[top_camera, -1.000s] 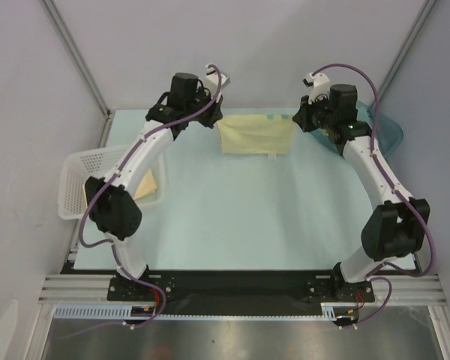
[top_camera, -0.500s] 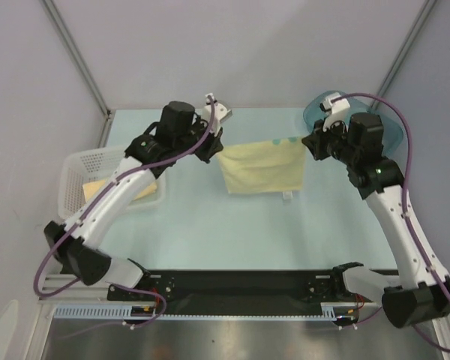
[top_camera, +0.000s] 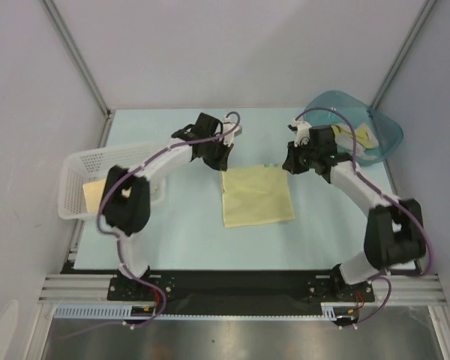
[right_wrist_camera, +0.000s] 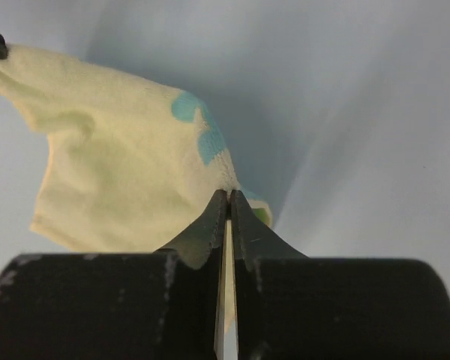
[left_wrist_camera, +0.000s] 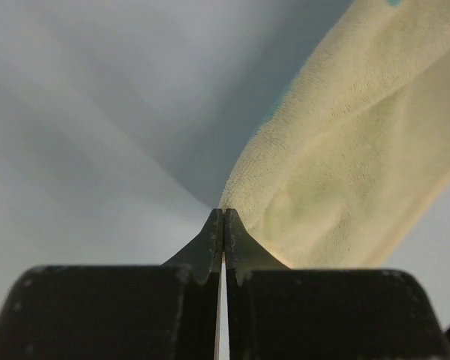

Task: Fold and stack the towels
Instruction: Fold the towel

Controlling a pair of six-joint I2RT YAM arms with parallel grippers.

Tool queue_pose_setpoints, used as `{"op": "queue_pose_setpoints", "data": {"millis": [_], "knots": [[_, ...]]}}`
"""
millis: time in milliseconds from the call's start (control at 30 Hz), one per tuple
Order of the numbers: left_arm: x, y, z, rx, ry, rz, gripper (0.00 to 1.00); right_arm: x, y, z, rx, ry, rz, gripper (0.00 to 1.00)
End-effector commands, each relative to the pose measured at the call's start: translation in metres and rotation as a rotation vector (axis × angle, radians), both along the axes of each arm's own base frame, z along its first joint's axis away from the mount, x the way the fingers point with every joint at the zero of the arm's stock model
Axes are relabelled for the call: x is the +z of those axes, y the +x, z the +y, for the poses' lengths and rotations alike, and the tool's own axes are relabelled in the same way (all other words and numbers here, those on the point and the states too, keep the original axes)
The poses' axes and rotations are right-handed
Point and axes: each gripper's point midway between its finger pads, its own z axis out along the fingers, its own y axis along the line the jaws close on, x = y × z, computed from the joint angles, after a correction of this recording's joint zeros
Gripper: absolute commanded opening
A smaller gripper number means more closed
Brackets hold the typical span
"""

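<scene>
A pale yellow towel (top_camera: 256, 196) with teal marks lies spread on the light blue table, its far edge lifted at both corners. My left gripper (top_camera: 223, 166) is shut on the far left corner. In the left wrist view the jaws (left_wrist_camera: 223, 214) pinch the towel's (left_wrist_camera: 345, 165) edge. My right gripper (top_camera: 287, 166) is shut on the far right corner. The right wrist view shows the closed tips (right_wrist_camera: 229, 196) clamping the towel (right_wrist_camera: 120, 180) beside its teal print. Another yellowish towel (top_camera: 94, 194) lies in the basket, and one more (top_camera: 358, 137) sits in the tub.
A white mesh basket (top_camera: 79, 163) stands at the table's left edge. A teal translucent tub (top_camera: 382, 135) is tipped at the far right corner. Grey walls and metal posts enclose the back and sides. The arm bases sit on the black rail at the near edge.
Both arms have drawn the towel from the far edge toward the middle and lowered it. It hung between the grippers before; now it lies mostly flat on the table.
</scene>
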Motion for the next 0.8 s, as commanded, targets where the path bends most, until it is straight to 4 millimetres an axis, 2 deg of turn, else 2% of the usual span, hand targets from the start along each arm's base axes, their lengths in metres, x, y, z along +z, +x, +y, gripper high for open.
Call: {"op": "queue_pose_setpoints", "data": {"millis": [0, 33, 67, 100, 133, 167, 200, 233, 267, 367, 533, 767], "knots": [[-0.023, 0.048, 0.004, 0.023, -0.024, 0.017, 0.00, -0.032, 0.044, 0.007, -0.002, 0.022, 0.001, 0.00], [-0.013, 0.068, 0.000, 0.030, -0.040, -0.026, 0.01, -0.040, 0.054, 0.005, -0.009, 0.017, 0.012, 0.00], [-0.020, 0.082, 0.002, 0.041, -0.035, -0.028, 0.00, -0.035, 0.073, 0.007, -0.012, 0.022, -0.011, 0.00], [-0.043, 0.092, 0.002, 0.051, -0.012, 0.006, 0.00, -0.055, 0.081, 0.007, -0.012, 0.010, 0.027, 0.00], [-0.033, 0.110, -0.003, 0.056, -0.029, -0.024, 0.00, -0.060, 0.089, 0.008, -0.014, 0.003, 0.032, 0.00], [-0.036, 0.119, -0.002, 0.057, -0.032, -0.019, 0.00, -0.049, 0.105, 0.007, -0.014, -0.002, -0.005, 0.00], [-0.059, 0.123, 0.000, 0.063, -0.008, 0.028, 0.00, -0.051, 0.111, 0.008, -0.011, -0.004, -0.006, 0.00], [-0.046, 0.137, -0.003, 0.066, -0.028, -0.006, 0.00, -0.062, 0.118, 0.008, -0.009, -0.013, 0.007, 0.00], [-0.049, 0.141, -0.001, 0.068, -0.027, -0.002, 0.00, -0.056, 0.129, 0.007, -0.006, -0.023, -0.021, 0.00], [-0.058, 0.153, 0.002, 0.069, -0.018, -0.009, 0.00, -0.078, 0.140, 0.002, -0.007, -0.060, 0.004, 0.00], [-0.064, 0.157, 0.005, 0.045, 0.011, -0.045, 0.00, -0.091, 0.152, -0.008, -0.004, -0.121, -0.019, 0.00], [-0.061, 0.161, 0.014, 0.010, 0.067, -0.094, 0.00, -0.081, 0.153, -0.016, 0.023, -0.145, -0.080, 0.00]]}}
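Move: Each hand pinches a far corner of the pale towel. The bare patch the held edge goes to is about 15 cm ahead of and 9 cm below the left hand, and 14 cm ahead of and 12 cm below the right. The towel's middle lies some 9 cm back and 11 cm right of the left hand, or 9 cm back and 10 cm left of the right. The white basket is about 37 cm left of the left hand, level with it; the blue bin is about 23 cm right of the right hand and 22 cm ahead. Both hands, shut on the corners, swoop down roughly 10 cm towards the table and swing into a quick forward pull of about 15 cm, away from the towel's near edge, drawing the cloth out over the bare table. The forward run eases off past halfway and they then hold almost still low over the table, still pinching, the right sinking a touch more and rolling slightly. ##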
